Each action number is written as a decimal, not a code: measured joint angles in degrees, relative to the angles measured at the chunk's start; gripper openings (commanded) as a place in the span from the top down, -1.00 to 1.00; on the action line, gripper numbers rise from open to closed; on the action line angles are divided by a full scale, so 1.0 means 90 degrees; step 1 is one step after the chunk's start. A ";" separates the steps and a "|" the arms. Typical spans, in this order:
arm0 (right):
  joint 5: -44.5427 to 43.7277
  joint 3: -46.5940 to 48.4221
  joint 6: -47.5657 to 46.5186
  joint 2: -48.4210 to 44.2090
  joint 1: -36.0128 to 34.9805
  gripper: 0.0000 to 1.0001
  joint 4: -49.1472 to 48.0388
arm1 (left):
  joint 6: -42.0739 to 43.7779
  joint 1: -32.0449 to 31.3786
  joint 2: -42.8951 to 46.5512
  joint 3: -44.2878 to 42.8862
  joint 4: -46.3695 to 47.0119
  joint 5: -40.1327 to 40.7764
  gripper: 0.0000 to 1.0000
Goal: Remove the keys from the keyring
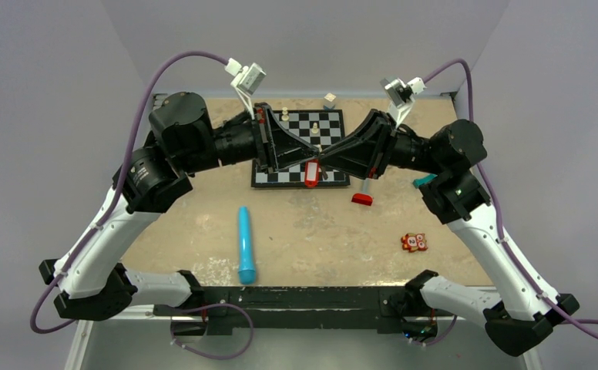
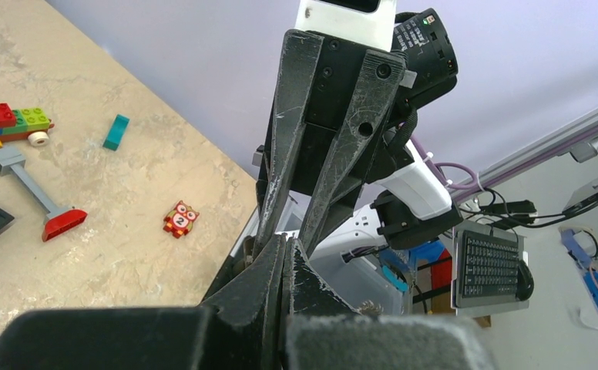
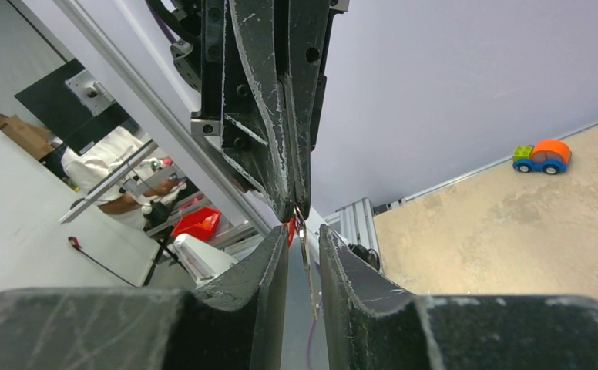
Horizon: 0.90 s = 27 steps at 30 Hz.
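Both arms meet tip to tip above the chessboard. My left gripper (image 1: 312,159) is shut, and the keyring hangs from its tips: the red tag (image 1: 310,173) with its white label dangles just below. In the right wrist view the left gripper (image 3: 296,206) comes down from above, and a thin silver key (image 3: 308,270) hangs from it. A sliver of the red tag (image 3: 290,230) shows beside the key. My right gripper (image 3: 304,235) is open, one finger on each side of the key, with a gap on both sides. The left wrist view shows the left gripper (image 2: 288,245) closed tight.
A chessboard (image 1: 334,123) with white pieces (image 1: 286,114) lies under the grippers. On the table are a blue cylinder (image 1: 246,245), a red block-headed toy (image 1: 362,197), an orange owl toy marked 2 (image 1: 413,243), a teal block (image 1: 423,181) and a grey cube (image 1: 330,100).
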State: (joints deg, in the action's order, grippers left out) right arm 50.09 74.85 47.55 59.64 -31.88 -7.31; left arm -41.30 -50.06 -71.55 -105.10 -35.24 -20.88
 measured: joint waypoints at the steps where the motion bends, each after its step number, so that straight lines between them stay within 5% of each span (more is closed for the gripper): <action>1: -0.0005 0.0000 0.0000 0.0000 0.0002 0.52 -0.0002 | -0.0005 0.0000 0.0000 0.0000 0.0002 -0.0005 1.00; 14: -0.0005 0.0000 0.0010 0.0000 0.0000 1.00 -0.0007 | -0.0007 0.0000 0.0002 0.0002 0.0005 -0.0017 1.00; 19: -0.0002 0.0000 0.0029 -0.0002 0.0000 1.00 -0.0005 | -0.0002 0.0000 0.0022 0.0027 0.0019 -0.0017 1.00; 21: 0.0000 0.0000 0.0027 -0.0002 0.0000 1.00 0.0000 | 0.0032 0.0000 0.0024 0.0024 -0.0019 -0.0015 0.80; 27: -0.0005 -0.0010 -0.0027 -0.0002 0.0000 1.00 0.0080 | 0.0447 0.0000 0.0024 -0.0233 -0.0692 0.0068 -0.21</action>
State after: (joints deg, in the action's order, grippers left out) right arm 50.04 74.76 47.31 59.61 -31.88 -6.59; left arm -37.28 -50.06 -71.33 -107.20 -41.47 -20.27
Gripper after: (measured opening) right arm 0.011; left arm 0.434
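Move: Between the two facing grippers, the keyring sits in the left fingertips, level with that hand's point and about 1 cm to its right; from the right hand it is roughly 1 cm left and 1 cm up. From the right hand, the key hangs about 2 cm below in the finger gap, and the red tag about 2 cm left, 1 cm back and 3 cm below. The chessboard lies some 30 cm ahead, 3 cm left and 48 cm below. Closing its slightly open fingers while staying in place, the right hand pinches the keyring at the head of the key. The left hand holds still with its grip until the right is shut, then opens to nearly half and lets go of the ring, easing about 1.5 cm down and to the left, away from the right fingertips. ##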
